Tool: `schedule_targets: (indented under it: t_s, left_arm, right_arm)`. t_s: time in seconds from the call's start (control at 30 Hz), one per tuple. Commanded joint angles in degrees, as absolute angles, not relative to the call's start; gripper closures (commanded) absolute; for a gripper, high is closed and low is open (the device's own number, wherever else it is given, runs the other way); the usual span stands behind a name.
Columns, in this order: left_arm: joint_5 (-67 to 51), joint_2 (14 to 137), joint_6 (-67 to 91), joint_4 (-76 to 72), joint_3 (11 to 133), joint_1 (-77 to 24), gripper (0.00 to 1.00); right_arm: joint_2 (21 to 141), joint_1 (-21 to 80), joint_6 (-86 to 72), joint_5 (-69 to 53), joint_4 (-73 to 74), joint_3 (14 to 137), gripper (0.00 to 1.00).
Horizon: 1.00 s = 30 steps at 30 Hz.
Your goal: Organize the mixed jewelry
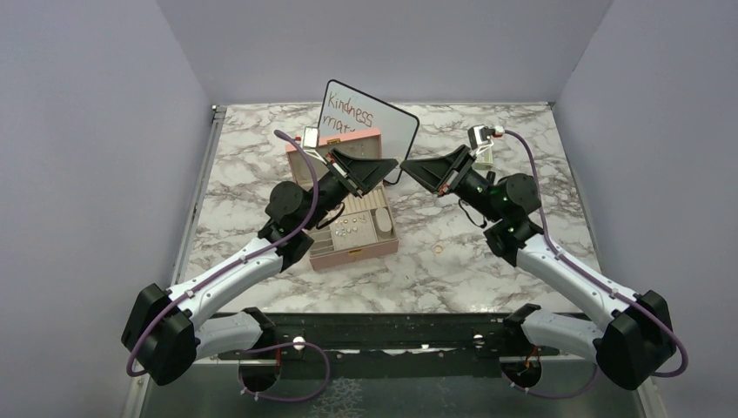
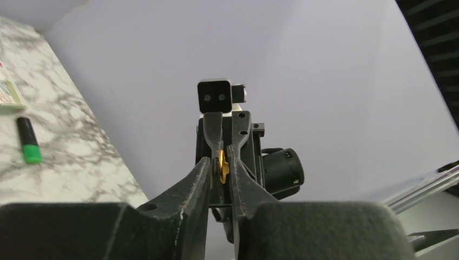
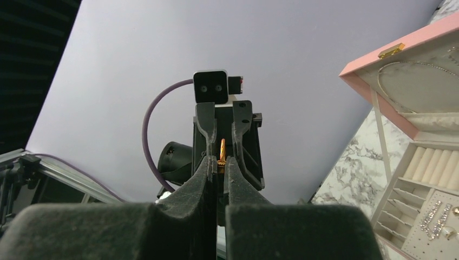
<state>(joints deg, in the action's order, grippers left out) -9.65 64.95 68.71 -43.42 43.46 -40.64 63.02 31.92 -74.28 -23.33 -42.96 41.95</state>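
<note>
Both grippers meet tip to tip in the air above the table. My right gripper [image 1: 407, 166] [image 3: 220, 160] is shut on a small gold ring [image 3: 222, 151], whose band points toward the left gripper. My left gripper [image 1: 392, 165] [image 2: 218, 154] has its jaws a little apart around that same gold piece [image 2: 223, 167]. I cannot see them pressing on it. More small jewelry [image 1: 346, 228] [image 3: 433, 214] lies in the open pink box [image 1: 357, 251] [image 3: 373, 70]. One gold ring [image 1: 438, 249] lies on the marble to the right of the box.
A whiteboard sign [image 1: 370, 117] leans behind the box. A green marker [image 2: 28, 142] and a white-green packet [image 2: 8, 92] lie on the marble at the back right. Purple walls close in the table on three sides.
</note>
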Motion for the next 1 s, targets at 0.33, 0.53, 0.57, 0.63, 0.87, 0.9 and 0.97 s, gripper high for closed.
schedule_targets:
  t_s: [0.33,0.53,0.57,0.63,0.87,0.9,0.97]
  left_arm:
    - [5.6,48.6,55.3,-7.3,40.8,-36.3,0.19]
    - [20.2,45.8,42.0,11.1,47.5,-36.1,0.16]
    - [22.1,45.8,39.8,13.0,48.5,-36.1,0.16]
    - [26.0,45.7,35.8,14.9,50.2,-36.1,0.15]
    - [37.4,46.2,25.3,17.1,53.7,-36.1,0.15]
    - [38.9,46.2,24.5,17.2,53.6,-36.1,0.15]
    - [41.4,46.1,23.9,17.5,53.3,-36.1,0.15]
  right_arm:
    - [66.9,32.3,-54.0,-22.4,1.4,56.6,0.99]
    - [77.7,34.2,-40.4,-19.0,20.4,67.4,0.99]
    - [79.5,35.0,-38.8,-16.9,22.8,69.3,0.99]
    - [83.2,36.9,-36.0,-12.7,26.6,73.2,0.99]
    - [96.8,41.9,-30.8,-3.4,33.7,85.8,0.99]
    - [98.6,42.3,-30.3,-2.6,34.0,87.2,0.99]
    - [101.9,43.0,-29.6,-0.7,34.7,90.1,0.99]
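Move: The ring rolls in the open jewellery box, the likely place for the gold ring now at the right fingertips, lie about 16 cm ahead of the right hand, 13 cm to its left and 34 cm below. The earring pad is some 7 cm nearer than the rolls; the oblong cushion lies 12 cm ahead and 4 cm left of the hand, equally low. From the left hand the rolls are roughly 16 cm ahead, 12 cm left and 35 cm below. The gold ring stays pinched in the shut right fingers and is carried about 19 cm down, and some 7 cm both forward and left, towards the open box, as that wrist tips from pointing slightly upward to steeply down. The left fingers spread wide, letting go of the ring, and the hand withdraws 18 cm left and 8 cm down, swinging round to point forward. ##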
